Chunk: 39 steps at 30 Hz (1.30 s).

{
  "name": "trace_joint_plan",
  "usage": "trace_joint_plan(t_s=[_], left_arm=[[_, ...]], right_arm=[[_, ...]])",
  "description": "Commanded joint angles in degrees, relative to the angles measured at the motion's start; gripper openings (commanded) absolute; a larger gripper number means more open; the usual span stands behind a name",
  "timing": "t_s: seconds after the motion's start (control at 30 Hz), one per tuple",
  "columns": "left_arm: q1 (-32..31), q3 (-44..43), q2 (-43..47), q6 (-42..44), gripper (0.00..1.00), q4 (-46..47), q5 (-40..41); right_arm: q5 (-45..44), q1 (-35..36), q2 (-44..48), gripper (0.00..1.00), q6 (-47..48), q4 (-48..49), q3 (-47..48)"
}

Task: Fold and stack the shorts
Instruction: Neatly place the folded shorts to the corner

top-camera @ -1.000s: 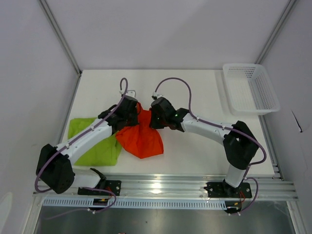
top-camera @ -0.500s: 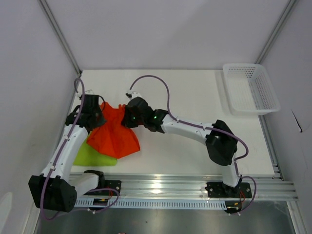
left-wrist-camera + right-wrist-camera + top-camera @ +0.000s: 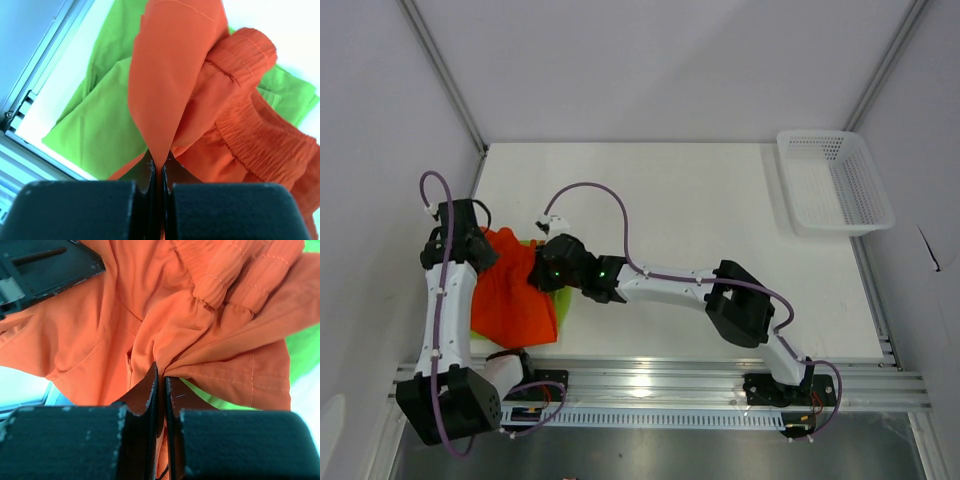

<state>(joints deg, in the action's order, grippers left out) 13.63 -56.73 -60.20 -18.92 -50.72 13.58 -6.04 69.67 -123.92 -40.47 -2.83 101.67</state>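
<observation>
The orange-red shorts (image 3: 515,295) hang bunched between both grippers over the table's left side. My left gripper (image 3: 470,250) is shut on a fold of them, and in the left wrist view the cloth runs up from the closed tips (image 3: 161,167). My right gripper (image 3: 546,272) is shut on a gathered edge near the elastic waistband (image 3: 161,377). The lime green shorts (image 3: 95,125) lie flat on the table under the orange pair. From above, only slivers of the green shorts (image 3: 528,243) show. The left arm's black wrist (image 3: 45,265) shows in the right wrist view.
A white mesh basket (image 3: 835,180) stands at the back right corner. The white table (image 3: 720,220) ends in a metal rail (image 3: 650,380) along the near side. A frame post (image 3: 445,75) and a wall run close along the left, beside the left arm.
Both arms have carried the orange shorts leftward, from the table's middle to over the green shorts. The green pair, mostly exposed a second ago, is now largely covered.
</observation>
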Motion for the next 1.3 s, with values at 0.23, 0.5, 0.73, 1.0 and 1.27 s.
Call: trace_joint_plan(t_s=[0.23,0.5,0.73,1.0,1.27], left_arm=[[8.0,3.0,-5.7,1.4,0.0,6.3,0.2],[12.6,2.1,-12.6,1.4,0.18,7.6,-2.0],[13.0,-0.5,-14.5,1.2,0.9,7.3,-1.5],[12.9,-3.0,-7.2,0.9,0.99,5.9,0.4],[12.8,-2.9,4.2,-0.2,0.99,9.3,-13.1]], right_arm=[[-1.3,0.4,-5.7,0.0,-0.3,7.2,2.7],[-0.5,-0.1,-6.8,0.0,-1.4,8.5,-0.2],[-3.7,-0.1,-3.9,0.08,-1.8,10.5,-6.9],[-4.1,-1.0,-1.6,0.42,-1.4,10.6,-10.0],[0.9,-3.1,4.5,0.46,-0.1,10.7,-8.5]])
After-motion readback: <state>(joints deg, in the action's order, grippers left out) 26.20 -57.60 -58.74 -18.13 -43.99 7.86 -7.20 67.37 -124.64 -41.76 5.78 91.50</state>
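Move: Both hands hold the far edge of the orange shorts over the green shorts. The green shorts' middle is about 8 cm back, 4 cm right and 13 cm below the left hand, while their far left corner is some 3 cm ahead and 6 cm left of it. From the right hand, their middle is roughly 6 cm back, 10 cm left and 13 cm down, and their far right corner about 4 cm ahead and 2 cm right. Down and outward, the left hand carries its corner of the orange shorts about 6 cm left and 6 cm lower, tipping steeper, opens wide, then climbs some 9 cm, levelling about 20 degrees. The right hand sinks about 10 cm almost straight onto the green shorts, parts its fingers nearly halfway, drifts slightly right and rises 5 cm off the cloth. ##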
